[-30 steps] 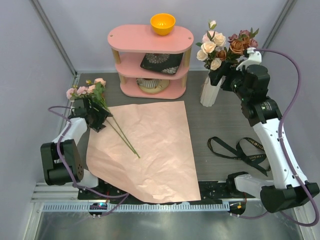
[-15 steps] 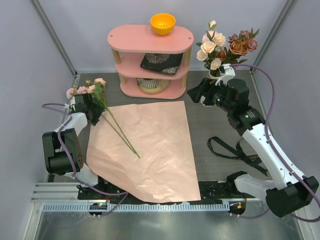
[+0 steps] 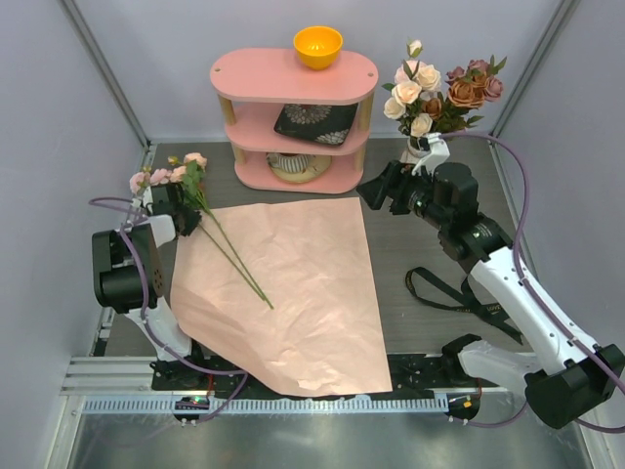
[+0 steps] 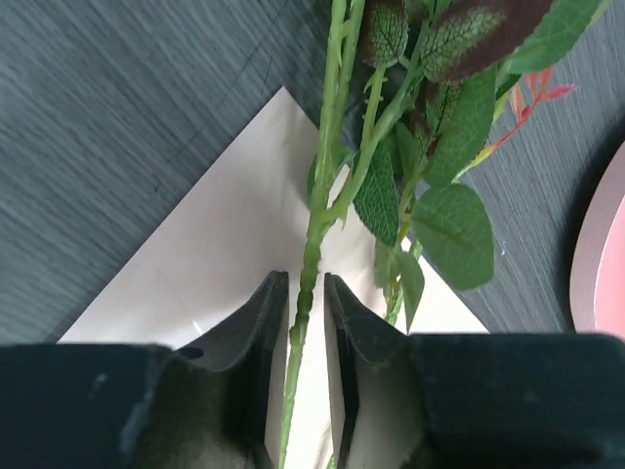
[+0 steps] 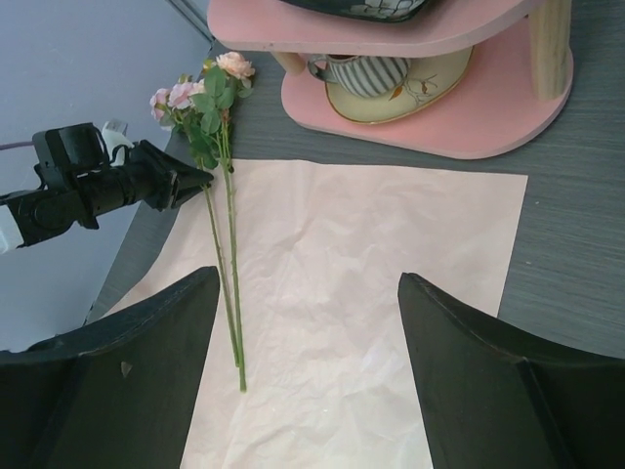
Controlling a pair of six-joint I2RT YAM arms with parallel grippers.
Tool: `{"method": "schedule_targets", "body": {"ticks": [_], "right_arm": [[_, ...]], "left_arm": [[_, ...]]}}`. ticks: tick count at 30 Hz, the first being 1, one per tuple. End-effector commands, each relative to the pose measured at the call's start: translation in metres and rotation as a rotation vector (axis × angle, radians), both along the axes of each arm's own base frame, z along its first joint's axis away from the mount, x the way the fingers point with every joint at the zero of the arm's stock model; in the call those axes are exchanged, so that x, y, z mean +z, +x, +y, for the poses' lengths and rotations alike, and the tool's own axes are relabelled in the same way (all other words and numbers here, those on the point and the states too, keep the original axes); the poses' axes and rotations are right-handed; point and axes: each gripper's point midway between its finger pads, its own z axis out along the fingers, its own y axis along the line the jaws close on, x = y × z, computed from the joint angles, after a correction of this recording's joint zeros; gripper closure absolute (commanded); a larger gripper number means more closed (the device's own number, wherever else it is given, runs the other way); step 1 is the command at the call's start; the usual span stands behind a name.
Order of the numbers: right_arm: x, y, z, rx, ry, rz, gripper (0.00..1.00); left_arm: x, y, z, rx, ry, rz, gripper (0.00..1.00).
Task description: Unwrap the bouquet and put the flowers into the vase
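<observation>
The salmon-pink wrapping paper point(image 3: 293, 283) lies flat and unfolded on the table. Two long-stemmed pink flowers point(image 3: 232, 256) lie across its left corner, heads point(image 3: 166, 176) off the paper. My left gripper point(image 3: 186, 217) straddles one green stem point(image 4: 322, 195) just below the leaves. Its jaws stand narrowly open, with a thin gap either side of the stem point(image 4: 305, 283). Only a bit of the white vase point(image 3: 417, 149) shows at the back right, behind my right arm. Several roses point(image 3: 435, 93) stand in it. My right gripper point(image 3: 375, 189) hovers wide open above the paper's far edge point(image 5: 308, 278), empty.
A pink three-tier shelf point(image 3: 293, 78) stands at the back with an orange bowl point(image 3: 318, 44) on top and dishes on its lower levels point(image 5: 381, 78). A black ribbon point(image 3: 469, 293) lies on the table right of the paper.
My left gripper has closed most of the way round the stem. The right arm swung left and down from the vase towards the paper's far edge, still open.
</observation>
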Motion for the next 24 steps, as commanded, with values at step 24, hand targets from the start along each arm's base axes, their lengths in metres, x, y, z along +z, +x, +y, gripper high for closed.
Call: {"method": "schedule_targets", "body": {"ticks": [24], "right_arm": [[-0.036,-0.016,0.070,0.299,-0.100,0.163,0.20]], "left_arm": [[0.312,-0.038,-0.165,-0.781,-0.225,-0.896,1.00]]}}
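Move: The flower stem to be lifted already lies between the left hand's parted finger pads, with the pink blooms about 11 cm ahead and 9 cm left of them. A second stem runs level with the pads, 3 cm to their right, and the shelf is some 15 cm ahead and 28 cm right. From the right hand, the stem at those pads is about 43 cm left, 10 cm ahead and 29 cm below; the vase is some 17 cm ahead and 11 cm right, 20 cm lower. The stem is pinched as the left fingers close fully around it, then carried quickly up off the paper, some 26 cm. The left hand drifts back about 5 cm on the way before swinging right and partly forward again, fingertips tilting up nearly 40 degrees. Meanwhile the open right hand sinks about 10 cm and moves some 4 cm left towards the stem, tipping down. ##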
